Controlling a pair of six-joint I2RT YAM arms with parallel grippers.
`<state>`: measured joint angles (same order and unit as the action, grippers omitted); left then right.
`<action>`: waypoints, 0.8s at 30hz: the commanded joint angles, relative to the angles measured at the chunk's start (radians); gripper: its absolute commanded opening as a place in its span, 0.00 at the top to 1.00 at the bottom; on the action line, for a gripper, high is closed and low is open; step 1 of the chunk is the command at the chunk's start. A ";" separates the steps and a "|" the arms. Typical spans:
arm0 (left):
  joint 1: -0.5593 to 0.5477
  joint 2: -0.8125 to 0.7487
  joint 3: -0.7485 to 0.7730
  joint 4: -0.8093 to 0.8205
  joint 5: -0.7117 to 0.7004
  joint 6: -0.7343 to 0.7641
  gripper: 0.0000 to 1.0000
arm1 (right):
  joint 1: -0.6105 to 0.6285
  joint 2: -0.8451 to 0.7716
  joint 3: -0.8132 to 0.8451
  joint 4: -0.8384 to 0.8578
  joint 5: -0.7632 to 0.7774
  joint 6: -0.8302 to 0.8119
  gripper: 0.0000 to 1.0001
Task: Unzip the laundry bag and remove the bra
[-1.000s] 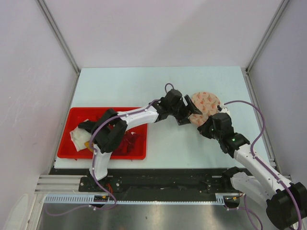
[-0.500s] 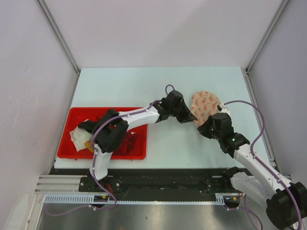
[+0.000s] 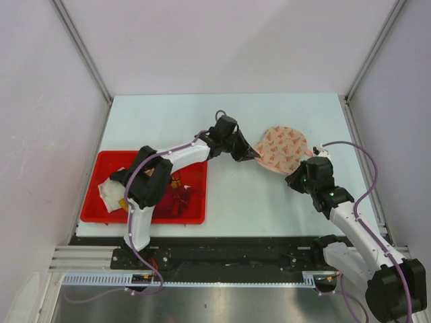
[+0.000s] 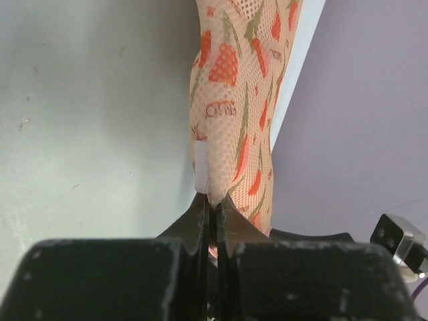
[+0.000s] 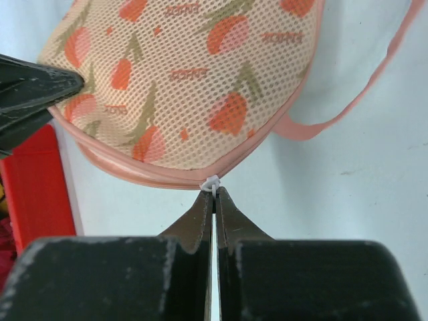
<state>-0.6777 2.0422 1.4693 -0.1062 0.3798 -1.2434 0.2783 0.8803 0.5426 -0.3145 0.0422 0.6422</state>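
The laundry bag (image 3: pixel 283 147) is held up over the pale table right of centre, its pink zip rim towards me, and looks zipped up. My left gripper (image 3: pixel 255 157) is shut on the bag's left edge, and a fold of the printed mesh (image 4: pixel 234 100) sits pinched between its tips (image 4: pixel 215 200). My right gripper (image 3: pixel 297 175) is at the bag's near rim, shut on the small white zip pull (image 5: pixel 212 183). In the right wrist view the bag (image 5: pixel 187 73) fills the upper part, with the left gripper's fingers (image 5: pixel 33 90) at its left. The bra is hidden.
A red tray (image 3: pixel 101 157) stands at the near left, holding a dark red garment (image 3: pixel 176 198) and a white cloth (image 3: pixel 110 192). The bag's pink strap (image 5: pixel 348 100) loops onto the table to the right. Enclosure walls and posts ring the table.
The left gripper has gone from open beside the bag to shut on its left edge and drawn back to the left, tugging the bag that way. The right gripper kept its hold and shifted slightly.
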 commanded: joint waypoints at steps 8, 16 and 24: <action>0.046 0.137 0.376 -0.263 0.070 0.258 0.30 | 0.140 0.043 0.011 0.052 0.028 0.048 1.00; 0.044 -0.137 0.116 -0.225 0.007 0.331 0.00 | 0.164 0.117 0.010 0.140 0.027 0.162 1.00; -0.014 -0.270 -0.167 -0.127 0.030 0.248 0.00 | 0.156 0.204 0.022 0.235 -0.030 0.212 1.00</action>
<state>-0.6502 1.8122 1.3582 -0.2974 0.3916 -0.9688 0.4339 1.0595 0.5381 -0.1741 0.0227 0.8112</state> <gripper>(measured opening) 0.996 0.012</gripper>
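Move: Both hands hold the laundry bag. Its middle lies about 9 cm to the right of the left fingertips and 2 cm ahead; the right fingertips are 11 cm to the right and 9 cm back, and the red tray's middle is some 41 cm left and 11 cm back. From the right hand the bag's middle is about 11 cm ahead and 1 cm left, the pink strap some 10 cm ahead and 8 cm right. The left hand first carries on about 4 cm forward, rising some 3 cm, as its fingers spread wide and let go of the bag's left end, then swings back about 8 cm and 6 cm to its left, away from the bag and still raised. Meanwhile the right fingers keep their pinch on the white pull at the bag's near rim and carry it about 6 cm left, sinking some 2 cm. ##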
